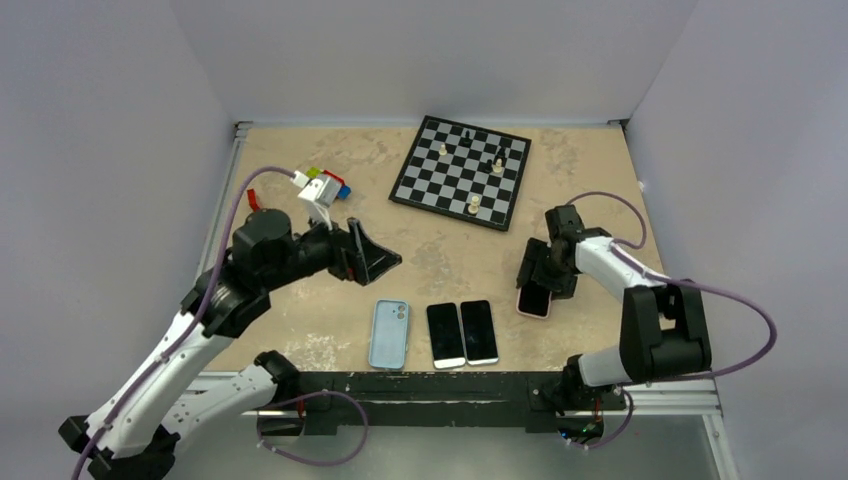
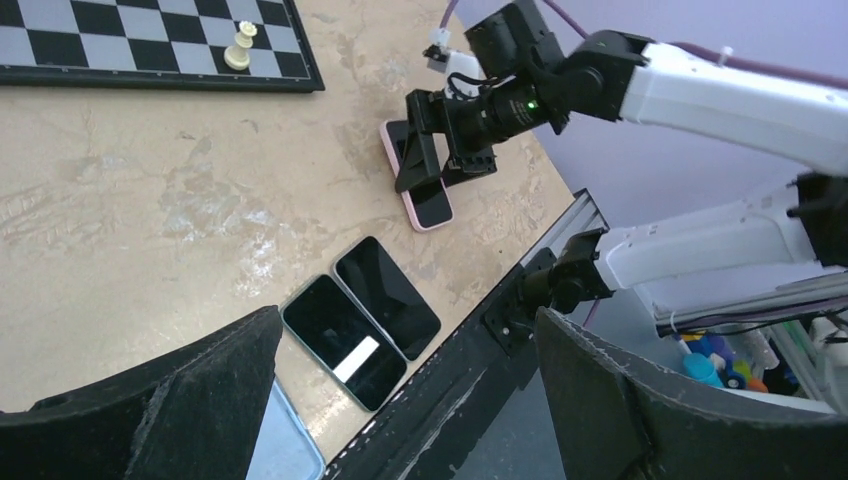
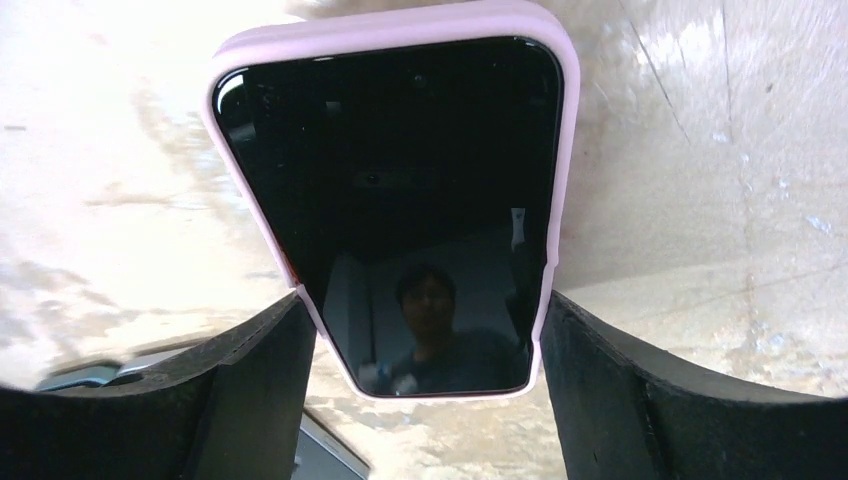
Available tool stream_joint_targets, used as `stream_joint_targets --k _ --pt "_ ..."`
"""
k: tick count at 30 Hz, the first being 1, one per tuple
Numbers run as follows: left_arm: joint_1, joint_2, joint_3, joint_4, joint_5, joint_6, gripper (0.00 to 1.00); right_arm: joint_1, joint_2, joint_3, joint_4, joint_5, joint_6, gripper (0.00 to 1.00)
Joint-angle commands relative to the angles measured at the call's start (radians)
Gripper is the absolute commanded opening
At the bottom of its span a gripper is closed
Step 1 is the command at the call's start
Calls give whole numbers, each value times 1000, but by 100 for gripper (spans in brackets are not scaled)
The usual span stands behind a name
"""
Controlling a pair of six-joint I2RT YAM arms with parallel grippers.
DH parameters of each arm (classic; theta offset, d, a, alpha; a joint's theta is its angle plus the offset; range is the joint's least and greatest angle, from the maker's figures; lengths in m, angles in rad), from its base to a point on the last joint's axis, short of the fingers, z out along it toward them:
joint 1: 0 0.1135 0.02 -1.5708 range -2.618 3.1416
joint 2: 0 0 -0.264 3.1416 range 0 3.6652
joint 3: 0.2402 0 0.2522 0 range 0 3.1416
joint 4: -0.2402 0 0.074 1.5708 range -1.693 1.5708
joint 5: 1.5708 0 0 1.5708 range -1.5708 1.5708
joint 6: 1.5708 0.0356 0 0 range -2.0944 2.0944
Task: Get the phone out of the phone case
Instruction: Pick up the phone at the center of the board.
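A phone (image 1: 534, 300) in a pink phone case (image 3: 565, 150) lies screen-up on the table at the right. My right gripper (image 1: 541, 272) stands over its far end, one finger on each long side. In the right wrist view both fingers (image 3: 270, 380) touch the case's edges, so that gripper (image 3: 425, 310) is shut on the cased phone (image 3: 400, 200). The left wrist view shows the same grip from the side, the right gripper (image 2: 432, 168) over the pink phone (image 2: 428, 205). My left gripper (image 1: 375, 258) hangs open above the table's left middle with nothing between its fingers (image 2: 408, 322).
A light blue case (image 1: 389, 334) and two bare dark-screened phones (image 1: 445, 334) (image 1: 478, 331) lie side by side at the near edge. A chessboard (image 1: 440, 185) with a few pieces sits at the back. Coloured toy blocks (image 1: 322, 187) lie back left.
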Motion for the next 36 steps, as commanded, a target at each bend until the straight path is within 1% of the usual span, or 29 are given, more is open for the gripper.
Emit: stream_joint_targets --k 1,3,5,8,12,15,17,19,21,23,27,31,33,36 --pt "86 148 111 11 147 -64 100 7 -162 -35 203 -69 -11 0" --pt "129 201 145 43 221 -104 100 7 -239 -59 231 -55 -23 0" --pt "144 254 184 83 240 -128 100 7 -315 -78 274 -74 -32 0" --pt "145 336 244 136 261 -156 98 14 -410 -102 367 -151 -32 0" --pt "146 423 236 206 268 -127 91 64 -466 -141 541 -264 49 0" --pt "146 437 207 209 228 -46 89 158 -457 -159 661 -290 145 0" --pt "145 424 185 195 190 -2 90 250 -436 -167 764 -304 202 0" --pt "145 413 172 163 147 30 91 333 -412 -156 839 -272 243 0" --pt "144 403 161 138 77 56 91 403 -378 -123 867 -222 268 0" --pt "145 401 147 133 31 58 88 457 -339 -91 899 -189 287 0" --pt "145 417 134 134 3 45 79 511 -284 -18 920 -163 303 0" --pt "144 432 111 161 17 30 74 547 -246 48 910 -147 317 0" --pt "144 443 110 163 21 28 74 561 -236 64 912 -142 324 0" --pt "142 459 106 173 34 20 79 578 -223 74 922 -136 333 0"
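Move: The right fingers already pinch the pink-cased phone just about at table height. From there the empty, wide-open left gripper is about 33 cm left, 7 back and 30 above. The near black phone lies some 13 cm left and 10 back, the far black phone 21 left and 11 back, the chessboard about 18 left and 28 ahead. From the left hand, the pink-cased phone is some 33 cm to the right, 8 ahead and 31 below. Upward and forward first, then sweeping some 25 cm left while still climbing, the right hand keeps its pinch on the pink-cased phone's sides and carries it towards the left gripper, swinging its fingers about 65 degrees from straight down to left-forward. The left hand comes forward about 11 cm, later sinking towards the phone, and narrows its fingers by a quarter. ##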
